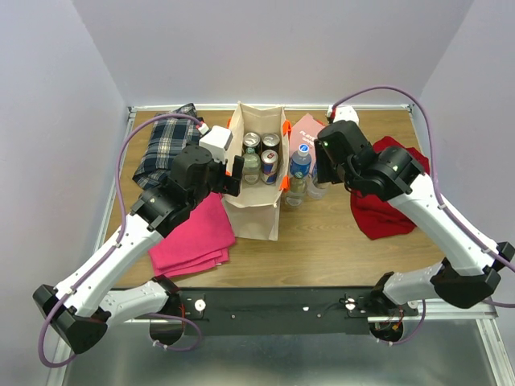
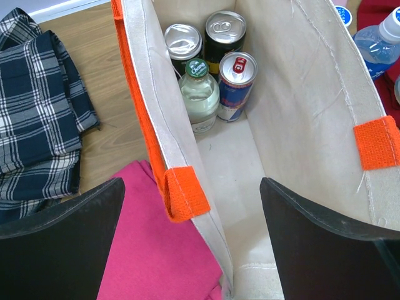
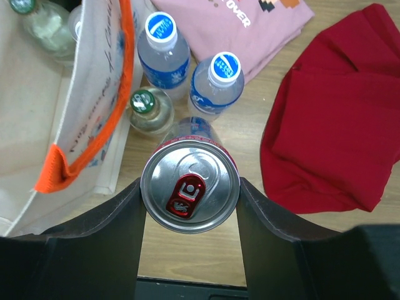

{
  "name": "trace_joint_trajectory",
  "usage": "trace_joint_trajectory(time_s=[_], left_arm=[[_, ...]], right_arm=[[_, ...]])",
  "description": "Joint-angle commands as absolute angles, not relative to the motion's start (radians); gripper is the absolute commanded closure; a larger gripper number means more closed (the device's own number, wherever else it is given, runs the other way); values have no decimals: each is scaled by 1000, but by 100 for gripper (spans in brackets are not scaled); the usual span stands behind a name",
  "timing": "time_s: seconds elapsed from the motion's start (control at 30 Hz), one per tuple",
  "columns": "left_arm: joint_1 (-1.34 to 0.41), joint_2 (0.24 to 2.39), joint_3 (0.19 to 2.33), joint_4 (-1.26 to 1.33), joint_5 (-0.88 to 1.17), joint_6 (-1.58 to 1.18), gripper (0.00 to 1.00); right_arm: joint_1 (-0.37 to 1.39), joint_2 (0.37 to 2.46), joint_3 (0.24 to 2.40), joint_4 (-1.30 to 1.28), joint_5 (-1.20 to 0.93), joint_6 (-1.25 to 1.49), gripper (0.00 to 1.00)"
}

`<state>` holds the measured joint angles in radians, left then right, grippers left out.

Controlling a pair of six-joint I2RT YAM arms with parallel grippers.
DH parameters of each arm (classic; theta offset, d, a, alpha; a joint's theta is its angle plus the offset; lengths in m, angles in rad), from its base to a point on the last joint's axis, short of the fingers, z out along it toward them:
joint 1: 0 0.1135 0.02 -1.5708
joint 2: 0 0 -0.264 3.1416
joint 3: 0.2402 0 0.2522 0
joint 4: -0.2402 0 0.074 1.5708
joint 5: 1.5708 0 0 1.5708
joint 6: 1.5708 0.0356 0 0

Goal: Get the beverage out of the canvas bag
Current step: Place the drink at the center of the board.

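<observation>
The beige canvas bag (image 1: 256, 205) with orange handles (image 2: 185, 194) stands open at mid-table. Inside it at the far end are three cans (image 2: 225, 28) and a green-capped glass bottle (image 2: 200, 94). My left gripper (image 2: 190, 187) is open and straddles the bag's left wall, one finger inside and one outside over the pink cloth. My right gripper (image 3: 189, 203) is shut on a silver-topped can with a red tab (image 3: 194, 181), held upright just right of the bag (image 3: 37, 112). In the top view the right gripper (image 1: 316, 183) hides that can.
Two blue-capped water bottles (image 3: 162, 50) (image 3: 219, 81) and a green-capped glass bottle (image 3: 147, 106) stand beside the bag's right wall. A folded pink cloth (image 1: 193, 237), a plaid cloth (image 1: 165, 149), a red cloth (image 1: 386, 201) and a pale pink shirt (image 3: 250, 25) lie around.
</observation>
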<state>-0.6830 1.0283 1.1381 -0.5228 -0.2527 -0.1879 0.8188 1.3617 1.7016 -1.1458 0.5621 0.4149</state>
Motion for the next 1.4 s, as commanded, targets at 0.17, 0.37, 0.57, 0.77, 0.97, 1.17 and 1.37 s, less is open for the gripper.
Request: trace_joint_trajectory(time_s=[0.17,0.37,0.57,0.77,0.97,1.17,1.37], left_arm=[[-689,1037,1164,-494,-227,-206,1],[-689,1039,1164,-494,-219,-204,1],[-689,1031,1155,-492,-221,-207,1],[-689,1031,1155,-491,-221,-209,1],[-689,1028,1151,-492,-224,-202,1],[-689,1023,1137,-489,-229,-204,1],[-689,1023,1140,-489,-230,-204,1]], right_arm=[[824,1328,1574,-1054,581,468,99],[825,1344,1511,-996,591,476,99],[811,1353,1465,-950,597,480,99],[761,1341,1393,-885,548,485,99],[678,1307,1301,-790,447,469,99],[660,1312,1250,-736,431,451,99],[655,1328,1203,-673,439,448,99]])
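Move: The can is upright in my right hand. The bare patch of board I am taking it to lies about 28 cm below, 3 cm ahead and 1 cm right. Just beyond stand the green-capped bottle, 7 cm ahead and 5 left, the near water bottle, 9 ahead and 3 right, and the far water bottle, 13 ahead and 3 left. The bag's middle is 10 ahead, 14 left. From my left hand the patch is some 23 cm right and 2 ahead. I lower the can with my right hand by about 13 cm, down towards the bare board on the near side of the bottles, clear of the bag's right side. At first I sink almost straight; in the later half I also ease roughly 3 cm forward, closing on the bottles, while the wrist tips down about 10 degrees. My fingers keep their hold around the can. ##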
